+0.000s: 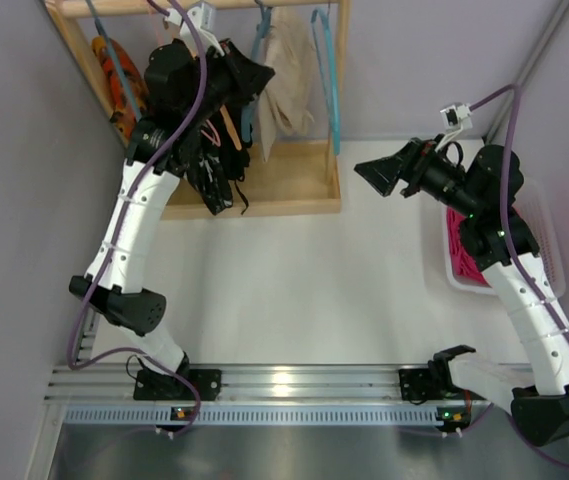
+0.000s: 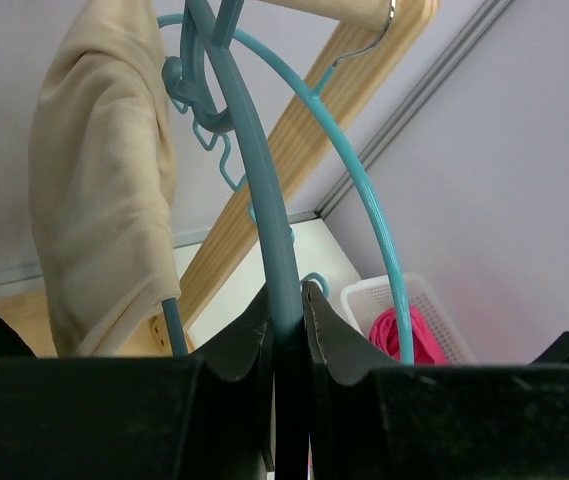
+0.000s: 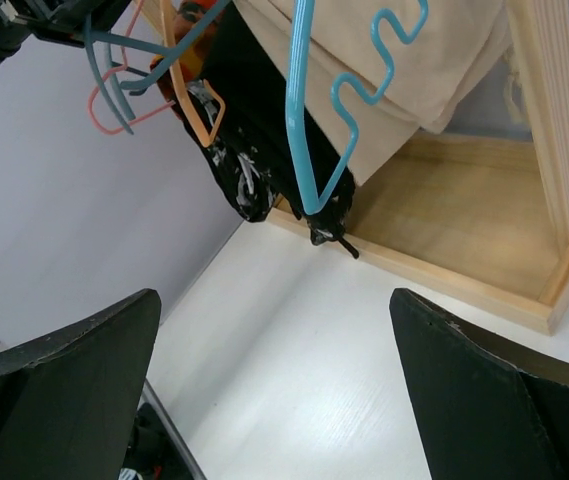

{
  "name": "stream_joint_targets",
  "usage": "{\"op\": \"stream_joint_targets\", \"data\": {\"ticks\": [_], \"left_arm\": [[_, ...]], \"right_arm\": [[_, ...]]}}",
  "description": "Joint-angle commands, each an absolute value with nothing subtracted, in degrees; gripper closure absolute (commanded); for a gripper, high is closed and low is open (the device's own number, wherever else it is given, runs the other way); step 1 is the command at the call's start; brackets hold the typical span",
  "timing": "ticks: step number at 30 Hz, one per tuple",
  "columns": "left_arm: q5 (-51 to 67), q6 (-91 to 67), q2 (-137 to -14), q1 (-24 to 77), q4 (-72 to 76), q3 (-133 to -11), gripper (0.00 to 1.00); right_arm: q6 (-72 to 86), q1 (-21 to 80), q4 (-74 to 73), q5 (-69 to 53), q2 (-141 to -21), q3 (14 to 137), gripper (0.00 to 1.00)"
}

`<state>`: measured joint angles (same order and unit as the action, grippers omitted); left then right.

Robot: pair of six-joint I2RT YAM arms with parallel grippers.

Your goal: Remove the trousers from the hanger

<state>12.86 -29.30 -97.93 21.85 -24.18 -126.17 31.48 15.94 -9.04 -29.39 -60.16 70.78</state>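
Observation:
Beige trousers (image 1: 214,170) hang on a dull teal hanger off the wooden rack (image 1: 304,195), beside my left gripper (image 1: 249,75). The right wrist view shows the trousers (image 3: 254,150) dangling behind a light blue hanger. In the left wrist view my left gripper (image 2: 286,290) is shut on the teal hanger (image 2: 264,190) partway along its arm. My right gripper (image 1: 369,172) is open and empty to the right of the rack. Its fingers (image 3: 74,370) point at the trousers from some distance.
An empty light blue hanger (image 3: 304,120) hangs right of the trousers. An orange garment (image 1: 119,85) hangs at the rack's left end. A white basket (image 1: 544,240) holding pink cloth (image 1: 464,250) stands at the right table edge, under the right arm.

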Motion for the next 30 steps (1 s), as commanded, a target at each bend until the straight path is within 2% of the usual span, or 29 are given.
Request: {"op": "stream_joint_targets", "data": {"ticks": [1,15,23,28,30], "left_arm": [[13.54,-25.75,-90.80,23.29,-8.00,-125.70,1.00],[14.05,-31.63,-72.61,24.08,-9.05,-100.39,1.00],[19.33,-35.51,-64.96,24.08,-9.05,-92.29,1.00],[20.48,-38.14,-62.49,24.17,-9.05,-88.69,1.00],[20.57,-39.80,-62.49,24.08,-8.97,-88.16,1.00]], "right_arm": [[30.41,15.21,-6.68,-29.44,-59.15,71.02,0.01],[24.44,15.29,-4.49,-30.05,-58.36,70.84,0.01],[19.17,16.34,-0.53,-33.14,-57.57,68.82,0.01],[11.72,21.08,-1.31,-29.54,-57.04,68.12,0.00],[7.49,23.98,-2.63,-23.23,-56.87,67.94,0.01]]}}
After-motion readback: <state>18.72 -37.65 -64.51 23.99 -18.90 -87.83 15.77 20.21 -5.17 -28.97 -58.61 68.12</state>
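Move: The left hand grips the beige trousers' grey-blue hanger, apparently already clear of the rod; the trousers' middle hangs about 12 cm ahead, 4 cm right and 10 cm below it. The open right gripper is roughly 25 cm right of the left hand, 14 cm back and 11 cm lower. An empty blue hanger lies some 14 cm right, 6 cm ahead and 6 cm below the left hand. From the right hand the trousers are about 26 cm ahead, 21 cm left, near its height. Back towards its own base, the left hand draws the trousers' hanger about 15 cm away from the rack, sinking a few centimetres mostly near the end, and turns some 10 degrees clockwise; its fingers keep their pinch. The right hand nearly holds its place, fingers wide open, and rolls about 15 degrees around its pointing direction, counter-clockwise as seen from behind it. ##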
